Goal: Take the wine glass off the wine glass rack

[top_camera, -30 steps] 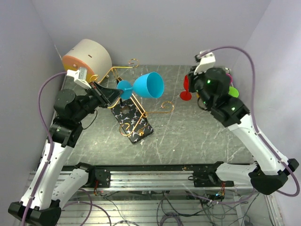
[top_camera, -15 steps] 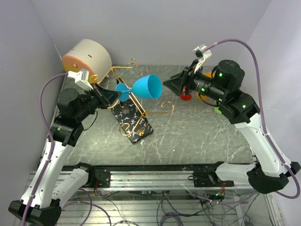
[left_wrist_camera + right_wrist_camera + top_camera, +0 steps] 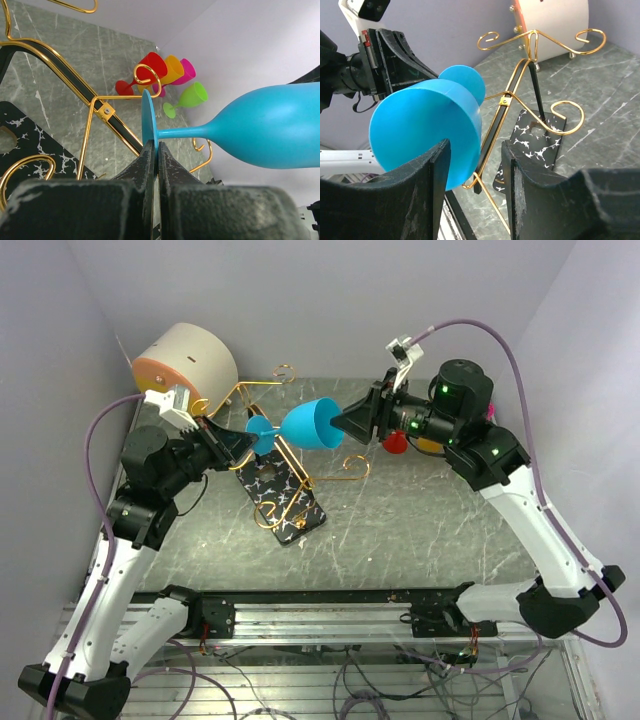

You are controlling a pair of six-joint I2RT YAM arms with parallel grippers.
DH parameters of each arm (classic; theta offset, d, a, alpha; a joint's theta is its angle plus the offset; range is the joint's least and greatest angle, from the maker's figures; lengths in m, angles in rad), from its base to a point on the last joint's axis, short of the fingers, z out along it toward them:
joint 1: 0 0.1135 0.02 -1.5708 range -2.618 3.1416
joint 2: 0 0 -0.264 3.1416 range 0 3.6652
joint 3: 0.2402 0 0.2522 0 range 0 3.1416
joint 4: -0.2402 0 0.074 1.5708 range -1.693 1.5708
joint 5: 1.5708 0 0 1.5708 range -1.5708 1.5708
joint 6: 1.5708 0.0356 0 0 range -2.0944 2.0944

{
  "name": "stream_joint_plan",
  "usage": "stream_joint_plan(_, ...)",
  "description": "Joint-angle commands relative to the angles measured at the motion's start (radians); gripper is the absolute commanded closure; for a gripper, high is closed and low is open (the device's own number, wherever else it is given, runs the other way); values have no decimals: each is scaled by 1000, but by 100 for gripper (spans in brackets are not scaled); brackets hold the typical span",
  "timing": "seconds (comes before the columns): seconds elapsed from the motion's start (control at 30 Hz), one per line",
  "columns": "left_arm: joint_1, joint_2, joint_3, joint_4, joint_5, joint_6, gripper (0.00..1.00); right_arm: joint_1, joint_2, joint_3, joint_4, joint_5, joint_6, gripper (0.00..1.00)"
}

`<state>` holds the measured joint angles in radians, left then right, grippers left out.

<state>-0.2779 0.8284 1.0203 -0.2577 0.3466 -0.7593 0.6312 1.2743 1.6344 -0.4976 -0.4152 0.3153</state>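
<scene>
The blue wine glass [image 3: 315, 424] lies horizontal above the wine glass rack [image 3: 280, 495], a gold wire stand on a black white-veined base. My left gripper [image 3: 248, 440] is shut on the glass's round foot, seen edge-on in the left wrist view [image 3: 149, 120] between my fingertips [image 3: 156, 150]. The foot sits close to the rack's gold wires [image 3: 107, 112]; I cannot tell if it touches them. My right gripper [image 3: 340, 423] is open right at the bowl's mouth. In the right wrist view the bowl [image 3: 420, 130] sits behind the left finger [image 3: 427, 175], beside the rack [image 3: 535, 65].
A round beige drum with an orange face [image 3: 185, 360] stands at the back left. Red [image 3: 155, 67], orange [image 3: 172, 70], pink [image 3: 186, 70] and green [image 3: 192, 95] glasses lie at the back right, mostly hidden by my right arm in the top view.
My right arm has swung left from the coloured glasses, and its open gripper is now at the blue bowl's mouth. My left gripper still holds the foot, shifted slightly left.
</scene>
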Motion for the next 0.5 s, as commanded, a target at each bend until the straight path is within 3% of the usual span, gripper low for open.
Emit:
stream_joint_plan(0.0, 6, 1, 40, 43, 23, -1, 93, -4, 25, 10, 57, -53, 23, 58)
stream_joint_plan(0.03, 6, 2, 40, 46, 24, -1, 93, -4, 29, 10, 62, -57, 25, 62)
stream_joint_plan(0.07, 6, 3, 41, 46, 26, -1, 93, -4, 32, 8, 70, -64, 29, 72)
stream_joint_plan(0.1, 6, 4, 42, 45, 25, 1, 93, -4, 36, 7, 80, -74, 30, 93)
stream_joint_plan(0.13, 6, 6, 44, 44, 25, 3, 93, -4, 35, 8, 86, -70, 32, 100)
stream_joint_plan(0.2, 7, 10, 48, 31, 12, 6, 89, -4, 19, -3, 111, -31, 41, 100)
stream_joint_plan(0.33, 6, 24, 69, -23, -22, 29, 62, -4, -2, 11, 115, 74, 33, 100)
stream_joint_plan(0.47, 7, 39, 104, -97, -85, 68, 53, -5, 0, 66, 85, 215, 14, 100)
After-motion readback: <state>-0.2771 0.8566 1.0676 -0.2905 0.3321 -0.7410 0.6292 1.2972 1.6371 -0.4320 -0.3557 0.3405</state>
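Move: Off to the right hand's left is the blue wine glass, lying on its side in the left hand: its middle is about 8 cm left, 2 cm back and 2 cm lower. From that right hand the rack's base is roughly 8 cm ahead, 13 cm left and 42 cm down, and the red glass about 20 cm ahead, 17 cm right and 34 cm down. From the left hand the blue glass's middle is some 9 cm right, 2 cm ahead and 3 cm up. Easing about 1 cm left and slightly forward and down, the right hand shuts its open fingers on the forward edge of the blue glass's rim, then carries it forward and up, some 1.5 cm each, drawing slightly right. Once that pinch is made, the left hand opens about halfway and lets go of the glass's foot, staying nearly in place. ##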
